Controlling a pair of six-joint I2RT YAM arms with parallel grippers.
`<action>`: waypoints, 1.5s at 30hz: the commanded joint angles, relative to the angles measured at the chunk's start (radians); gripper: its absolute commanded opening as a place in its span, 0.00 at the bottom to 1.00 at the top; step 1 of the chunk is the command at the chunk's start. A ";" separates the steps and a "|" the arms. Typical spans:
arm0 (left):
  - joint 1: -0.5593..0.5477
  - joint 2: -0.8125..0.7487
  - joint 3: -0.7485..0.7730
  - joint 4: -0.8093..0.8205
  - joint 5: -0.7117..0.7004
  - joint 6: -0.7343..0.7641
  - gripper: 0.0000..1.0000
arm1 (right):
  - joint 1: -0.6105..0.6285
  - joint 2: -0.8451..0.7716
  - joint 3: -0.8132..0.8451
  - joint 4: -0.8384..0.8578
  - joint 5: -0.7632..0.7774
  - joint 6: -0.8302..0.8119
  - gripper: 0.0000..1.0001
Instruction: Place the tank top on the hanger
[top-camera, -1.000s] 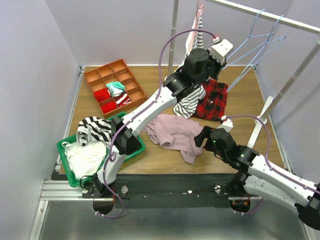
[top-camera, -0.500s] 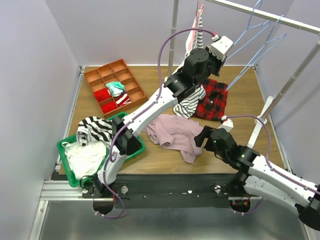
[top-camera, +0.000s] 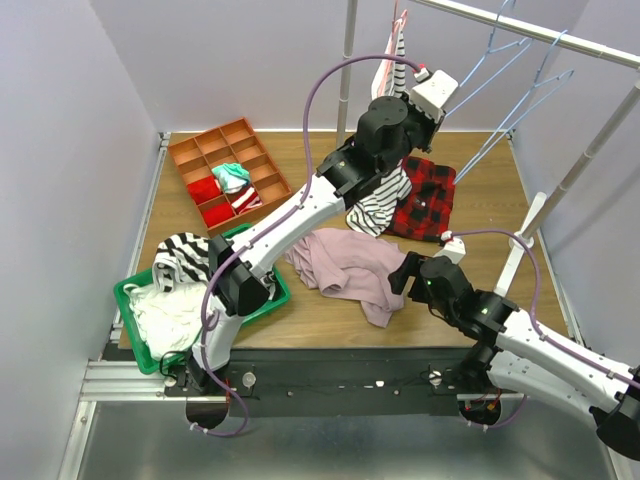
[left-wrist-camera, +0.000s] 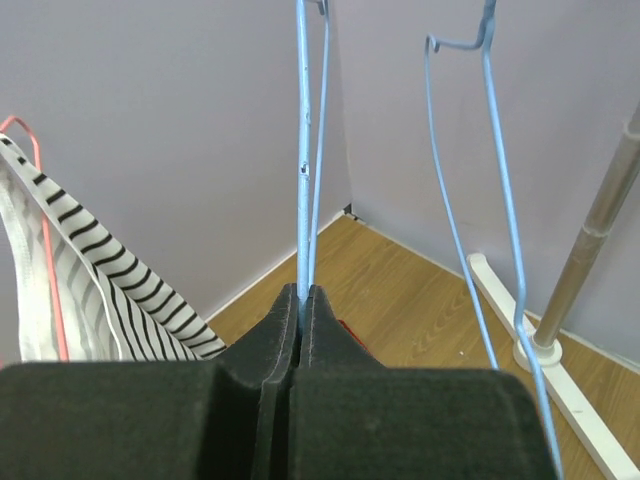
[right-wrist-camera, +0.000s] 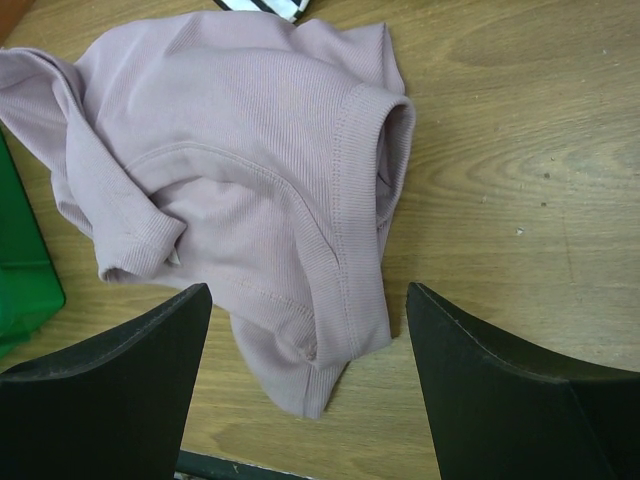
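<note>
The dusty-pink tank top (top-camera: 345, 262) lies crumpled on the wooden table, and it fills the right wrist view (right-wrist-camera: 230, 150). My right gripper (top-camera: 405, 272) is open and empty just above the tank top's near right hem (right-wrist-camera: 308, 290). My left gripper (top-camera: 438, 92) is raised high by the rack and is shut on the wire of a light-blue hanger (top-camera: 480, 72). In the left wrist view the pads (left-wrist-camera: 302, 300) pinch that hanger's wire (left-wrist-camera: 303, 170), which runs up out of view.
Another light-blue hanger hangs from the rail (top-camera: 530, 30); it shows in the left wrist view (left-wrist-camera: 500, 180). A striped shirt hangs on a pinkish-red hanger (top-camera: 392, 50). A plaid garment (top-camera: 425, 200), an orange divided tray (top-camera: 225, 170) and a green basket (top-camera: 278, 292) are on the table.
My left gripper has moved a little up and to the left with the hanger wire in it. The right arm and the tank top have not moved.
</note>
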 joint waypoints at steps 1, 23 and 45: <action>-0.008 -0.063 0.011 0.051 -0.026 0.008 0.00 | 0.003 0.009 0.028 0.001 0.024 -0.006 0.86; -0.007 -0.580 -0.756 0.131 -0.062 -0.087 0.00 | 0.003 0.058 0.103 -0.059 0.004 -0.010 0.86; -0.140 -1.333 -1.316 -0.536 -0.151 -0.323 0.00 | 0.006 0.286 0.046 -0.048 -0.160 0.033 0.39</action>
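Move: My left hand, shut on the blue hanger up by the rail, has the tank top on the table about 12 cm back, 18 cm to its left and 43 cm below. From that hand the striped shirt hangs some 5 cm ahead and 10 cm left, 18 cm lower; the other blue hanger 4 cm ahead and 13 cm right at hand height. The green bin is about 28 cm left of the tank top and 5 cm nearer me. From my right hand the tank top's middle is about 7 cm ahead, 13 cm left, 10 cm below. Keeping the blue hanger pinched, I lift my left hand about 2 cm, then sweep it away from the rail, left and back some 23 cm each way while sinking about 15 cm, towards the tank top, tipping the fingers about 25 degrees farther down. My right hand rises slightly, then lowers about 6 cm to the tank top's near right corner, tipping down and closing its fingers about halfway. ##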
